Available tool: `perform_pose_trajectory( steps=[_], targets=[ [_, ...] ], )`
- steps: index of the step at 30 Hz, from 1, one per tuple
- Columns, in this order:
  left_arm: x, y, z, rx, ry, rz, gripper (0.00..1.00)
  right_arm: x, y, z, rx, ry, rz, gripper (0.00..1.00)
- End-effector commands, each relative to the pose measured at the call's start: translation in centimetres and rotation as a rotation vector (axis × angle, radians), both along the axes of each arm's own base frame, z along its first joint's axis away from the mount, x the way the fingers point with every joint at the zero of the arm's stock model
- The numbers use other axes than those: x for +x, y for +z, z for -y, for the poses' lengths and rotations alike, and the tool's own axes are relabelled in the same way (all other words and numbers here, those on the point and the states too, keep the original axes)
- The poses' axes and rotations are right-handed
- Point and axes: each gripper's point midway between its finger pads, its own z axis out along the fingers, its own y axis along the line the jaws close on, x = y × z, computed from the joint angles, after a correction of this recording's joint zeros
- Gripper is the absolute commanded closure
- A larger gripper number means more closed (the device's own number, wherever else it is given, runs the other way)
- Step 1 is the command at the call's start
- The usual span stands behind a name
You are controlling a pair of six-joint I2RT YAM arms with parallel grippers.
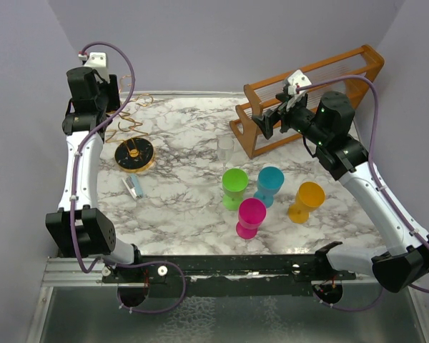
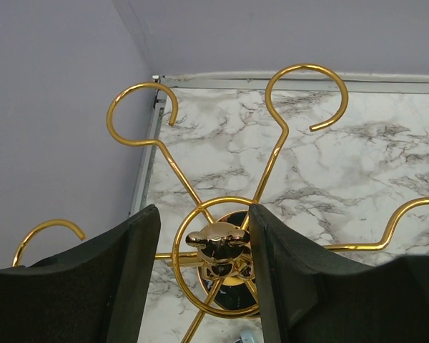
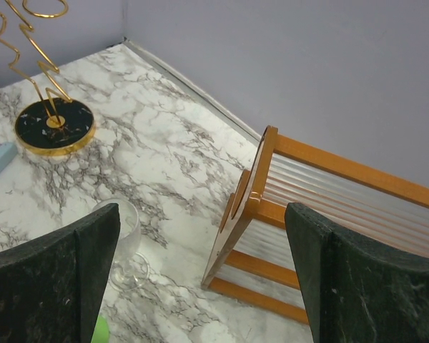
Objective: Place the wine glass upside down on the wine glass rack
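The wine glass rack (image 2: 218, 243) is a gold wire stand with looped arms, and its round dark base (image 1: 134, 155) sits at the table's left. My left gripper (image 2: 204, 214) hangs over its top. The black fingers (image 2: 129, 279) stand on either side of the gold knob, with a gap showing on the left side. The clear wine glass (image 1: 225, 148) stands upright mid-table; in the right wrist view it (image 3: 121, 236) is beside the left finger. My right gripper (image 3: 200, 214) is open and empty, high near the wooden rack (image 3: 329, 214).
A large orange-brown wooden slatted rack (image 1: 307, 93) stands at the back right. Green (image 1: 235, 187), blue (image 1: 269, 184), pink (image 1: 251, 216) and orange (image 1: 307, 201) cups cluster near the front. A small grey-blue object (image 1: 134, 187) lies by the stand's base.
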Motion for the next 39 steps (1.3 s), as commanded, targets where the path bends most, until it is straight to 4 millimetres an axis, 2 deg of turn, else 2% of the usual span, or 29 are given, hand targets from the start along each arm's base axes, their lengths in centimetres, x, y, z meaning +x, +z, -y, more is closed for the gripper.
perform_pose_trajectory(
  steps=[1,5,12,15,21,25,29,35,39],
  targets=[
    [0.7,1.6,0.4,-0.032,-0.03,0.057,0.47,-0.6,-0.1,-0.2,0.011,0.025,-0.014,0.03],
    [0.8,1.7,0.9,-0.051,-0.056,0.065,0.56,-0.7,-0.2,-0.1,0.009,0.024,-0.013,0.03],
    [0.9,1.8,1.5,-0.07,-0.082,0.069,0.88,-0.9,-0.2,-0.1,0.009,0.03,-0.012,0.02],
    [0.5,2.7,2.3,-0.1,-0.111,0.083,1.0,-1.0,-0.2,0.0,0.009,0.029,-0.008,0.02],
    [-0.7,5.7,4.5,-0.184,-0.177,0.146,1.0,-1.1,-0.3,0.1,0.005,0.026,0.0,0.02],
    [-1.0,7.0,5.9,-0.223,-0.22,0.167,1.0,-1.2,-0.4,0.2,0.002,0.023,0.005,0.02],
    [-1.2,7.2,8.0,-0.255,-0.276,0.161,1.0,-1.1,-0.6,0.3,-0.003,0.018,0.007,0.02],
    [-1.8,6.6,13.5,-0.229,-0.364,0.141,1.0,-1.1,-0.6,0.4,-0.025,0.023,0.025,0.02],
    [-2.2,6.3,16.2,-0.239,-0.42,0.134,1.0,-1.2,-0.9,0.4,-0.062,0.035,0.042,0.02]
  ],
)
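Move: The knob at the top of the gold wine glass rack sits almost between the left hand's open fingers, about 1 cm ahead and 1 cm right, level with them. The rack's black base lies straight below, some 32 cm down. On the table, the clear wine glass stands about 35 cm right of that base and 7 cm nearer; the blue clip lies some 14 cm nearer and 1 cm right of it. From the right hand, the knob is about 48 cm left and 8 cm ahead, 2 cm lower. Left fingers pinch the gold knob, then pull the rack some 13 cm right, turning about 20 degrees clockwise. ##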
